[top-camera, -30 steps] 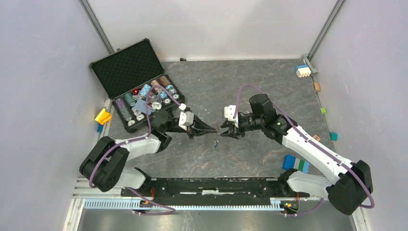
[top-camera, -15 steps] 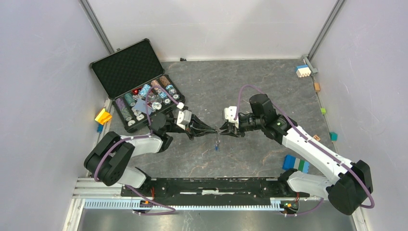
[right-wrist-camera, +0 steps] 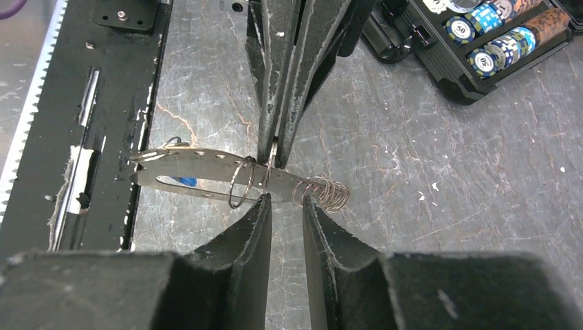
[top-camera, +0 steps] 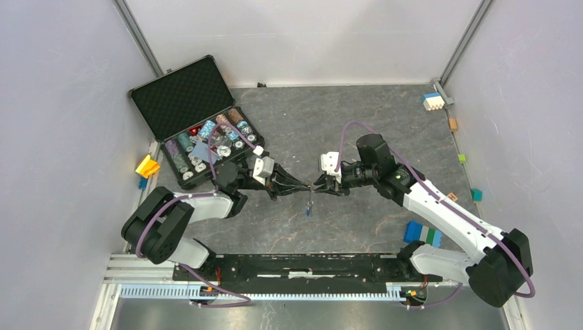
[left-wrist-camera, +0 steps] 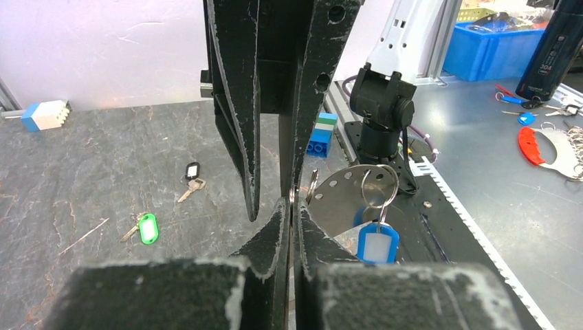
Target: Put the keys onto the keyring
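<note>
Both grippers meet above the table's middle. My left gripper [top-camera: 306, 186] [left-wrist-camera: 292, 205] is shut on the keyring [left-wrist-camera: 344, 199] [right-wrist-camera: 199, 167], a thin grey metal loop held edge-up. The blue-tagged key [left-wrist-camera: 377, 244] [top-camera: 309, 210] hangs from it by a small ring. My right gripper [top-camera: 317, 185] [right-wrist-camera: 287, 199] faces the left one. Its jaws stand a little apart, the tips close to the keyring's near edge beside a coil of rings [right-wrist-camera: 328, 193], with bare table showing between them. The green-tagged key [left-wrist-camera: 146, 228] and the black-tagged key [left-wrist-camera: 192, 170] lie on the table.
An open black case of poker chips [top-camera: 199, 124] stands at the back left. Toy blocks lie at the table's edges: blue-green [top-camera: 422, 234], white-blue [top-camera: 432, 101], yellow [top-camera: 146, 166]. The black base rail [top-camera: 302, 265] runs along the near edge.
My right gripper's jaws have narrowed beside the keyring's edge. The left arm's elbow has shifted slightly. The blue key still hangs between the grippers.
</note>
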### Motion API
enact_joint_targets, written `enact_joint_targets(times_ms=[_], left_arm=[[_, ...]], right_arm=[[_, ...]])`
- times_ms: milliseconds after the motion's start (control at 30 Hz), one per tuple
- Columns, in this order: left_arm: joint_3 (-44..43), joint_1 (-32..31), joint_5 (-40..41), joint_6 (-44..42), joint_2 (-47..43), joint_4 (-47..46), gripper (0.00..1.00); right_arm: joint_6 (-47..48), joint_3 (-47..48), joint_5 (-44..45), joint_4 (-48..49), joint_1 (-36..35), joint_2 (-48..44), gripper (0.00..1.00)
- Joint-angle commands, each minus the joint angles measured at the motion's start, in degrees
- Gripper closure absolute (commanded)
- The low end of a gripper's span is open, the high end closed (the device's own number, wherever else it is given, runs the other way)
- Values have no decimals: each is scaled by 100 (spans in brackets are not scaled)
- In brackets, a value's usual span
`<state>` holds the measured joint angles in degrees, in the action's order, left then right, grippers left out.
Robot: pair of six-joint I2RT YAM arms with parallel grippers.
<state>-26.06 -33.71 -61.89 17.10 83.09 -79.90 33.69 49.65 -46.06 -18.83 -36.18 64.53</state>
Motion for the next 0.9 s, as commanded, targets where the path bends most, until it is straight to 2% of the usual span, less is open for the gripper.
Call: enact_joint_targets(times_ms=[0, 467, 667, 800, 867], left_arm=[[-21, 14, 97, 138, 56, -389, 98], [-52, 14, 225, -5, -20, -71, 98], [-58, 14, 204, 11, -20, -60, 98], [-41, 14, 152, -12, -26, -38, 98], [-39, 13, 119, -83, -16, 21, 98]], right_arm=[[-194, 212, -301, 275, 17, -73, 71], [-350, 143, -589, 441, 15, 37, 71], [-448, 98, -359, 554, 16, 51, 82], [-486, 106, -138, 582, 15, 47, 99], [-479, 136, 17, 543, 16, 35, 100]])
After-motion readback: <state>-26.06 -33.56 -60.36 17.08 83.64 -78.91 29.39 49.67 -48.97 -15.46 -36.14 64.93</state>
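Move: Right gripper: the ring pinched at the left fingertips is about 2 cm to your left, 1 cm back and 1 cm up. A second ring on the hanging metal plate sits some 2 cm back of it and 1 cm lower; the bunch of rings is roughly 4 cm forward of it, 2 cm lower. The blue tag hangs about 6 cm back of it, 4 cm lower. Left gripper: that ring is right at your pads. Bring the half-open right gripper up about 1 cm, back and left by nearly as much, to straddle the ring at the left fingertips. Then shut the fingers on it while easing forward half a centimetre, with only a few degrees of wrist turn. Keep the left gripper shut on the ring, almost still. ##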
